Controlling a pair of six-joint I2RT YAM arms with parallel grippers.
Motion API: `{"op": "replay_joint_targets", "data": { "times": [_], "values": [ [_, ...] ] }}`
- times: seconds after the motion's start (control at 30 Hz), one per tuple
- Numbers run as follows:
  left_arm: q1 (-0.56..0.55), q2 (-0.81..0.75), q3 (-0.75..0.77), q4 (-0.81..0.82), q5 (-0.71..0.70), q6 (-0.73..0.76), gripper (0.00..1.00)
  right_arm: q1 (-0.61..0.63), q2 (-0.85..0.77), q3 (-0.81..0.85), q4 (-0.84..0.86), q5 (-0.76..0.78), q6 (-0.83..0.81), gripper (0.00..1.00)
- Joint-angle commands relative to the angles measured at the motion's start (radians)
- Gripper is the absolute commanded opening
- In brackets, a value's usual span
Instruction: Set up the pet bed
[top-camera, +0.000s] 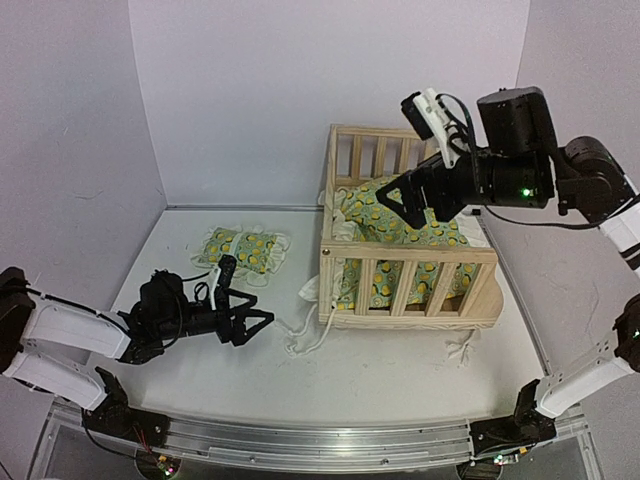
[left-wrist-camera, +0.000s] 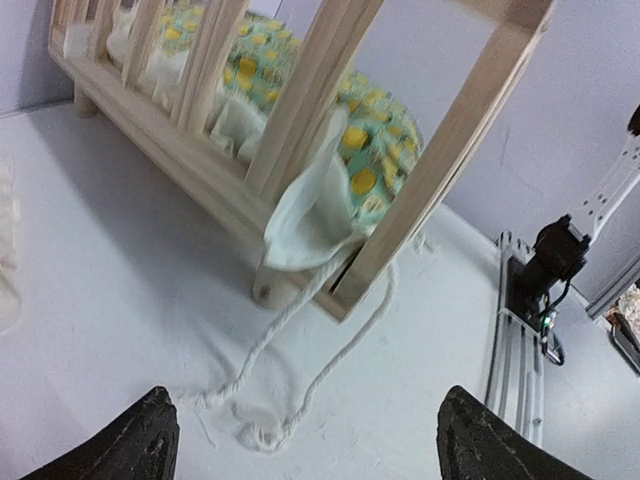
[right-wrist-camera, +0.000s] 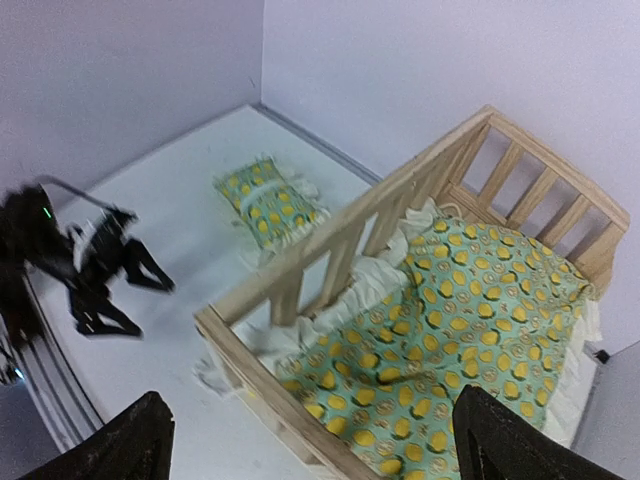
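The pet bed's pale wooden frame (top-camera: 410, 253) stands right of centre, with the green-yellow cushion (top-camera: 432, 238) lying inside it. The cushion's cream ruffle (left-wrist-camera: 305, 215) pokes out between the slats at the near corner, and its white cords (left-wrist-camera: 300, 370) trail on the table. The small matching pillow (top-camera: 243, 250) lies on the table left of the frame. My right gripper (top-camera: 400, 213) hovers open above the cushion (right-wrist-camera: 460, 310), holding nothing. Low over the table and left of the frame, my left gripper (top-camera: 258, 328) stands open and empty, its fingers (left-wrist-camera: 150, 440) short of the cord ends.
White walls close the table at the back and on both sides. A metal rail (top-camera: 300, 440) carrying both arm bases runs along the near edge. More cord ends (top-camera: 462, 350) lie on the table at the frame's near right corner.
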Motion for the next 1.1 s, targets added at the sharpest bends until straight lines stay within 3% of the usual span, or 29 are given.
{"op": "replay_joint_targets", "data": {
  "times": [0.0,0.1,0.33,0.43,0.57,0.63,0.7,0.97,1.07],
  "values": [
    [-0.048,0.114,0.027,0.018,-0.041,0.108,0.84,0.022,0.038,-0.007,0.083,-0.067,0.23,0.98],
    [-0.092,0.205,0.031,0.094,-0.067,0.187,0.81,0.104,0.05,-0.074,0.176,-0.151,0.222,0.98],
    [-0.117,0.418,0.095,0.133,-0.164,0.279,0.84,0.148,0.043,-0.188,0.26,-0.252,0.235,0.98],
    [-0.12,0.504,0.142,0.133,-0.158,0.279,0.81,0.159,0.037,-0.217,0.261,-0.203,0.215,0.98],
    [-0.138,0.56,0.17,0.134,-0.159,0.273,0.7,0.163,0.0,-0.247,0.197,0.075,0.225,0.98],
    [-0.141,0.576,0.175,0.135,-0.156,0.271,0.6,0.164,-0.036,-0.271,0.19,0.163,0.221,0.98],
    [-0.143,0.583,0.174,0.135,-0.134,0.266,0.49,0.163,-0.091,-0.318,0.245,0.177,0.204,0.98],
    [-0.189,0.618,0.157,0.14,-0.11,0.221,0.42,0.163,-0.345,-0.519,0.468,0.115,0.154,0.98],
    [-0.197,0.618,0.151,0.144,-0.132,0.209,0.23,0.163,-0.36,-0.523,0.471,0.051,0.107,0.98]
  ]
}}
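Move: The near rope end lies on the table about 15 cm below the left hand, some 6 cm to its right and 1 cm back. The far rope end is about 6 cm ahead, 4 cm right; the bed's near-left corner is some 6 cm ahead, 13 cm right, 8 cm down. From the right hand, the near rope end is roughly 17 cm left, 3 cm back and 40 cm below. Left hand drops some 14 cm, edging right, to close partway around the near rope end; right hand loops back. ##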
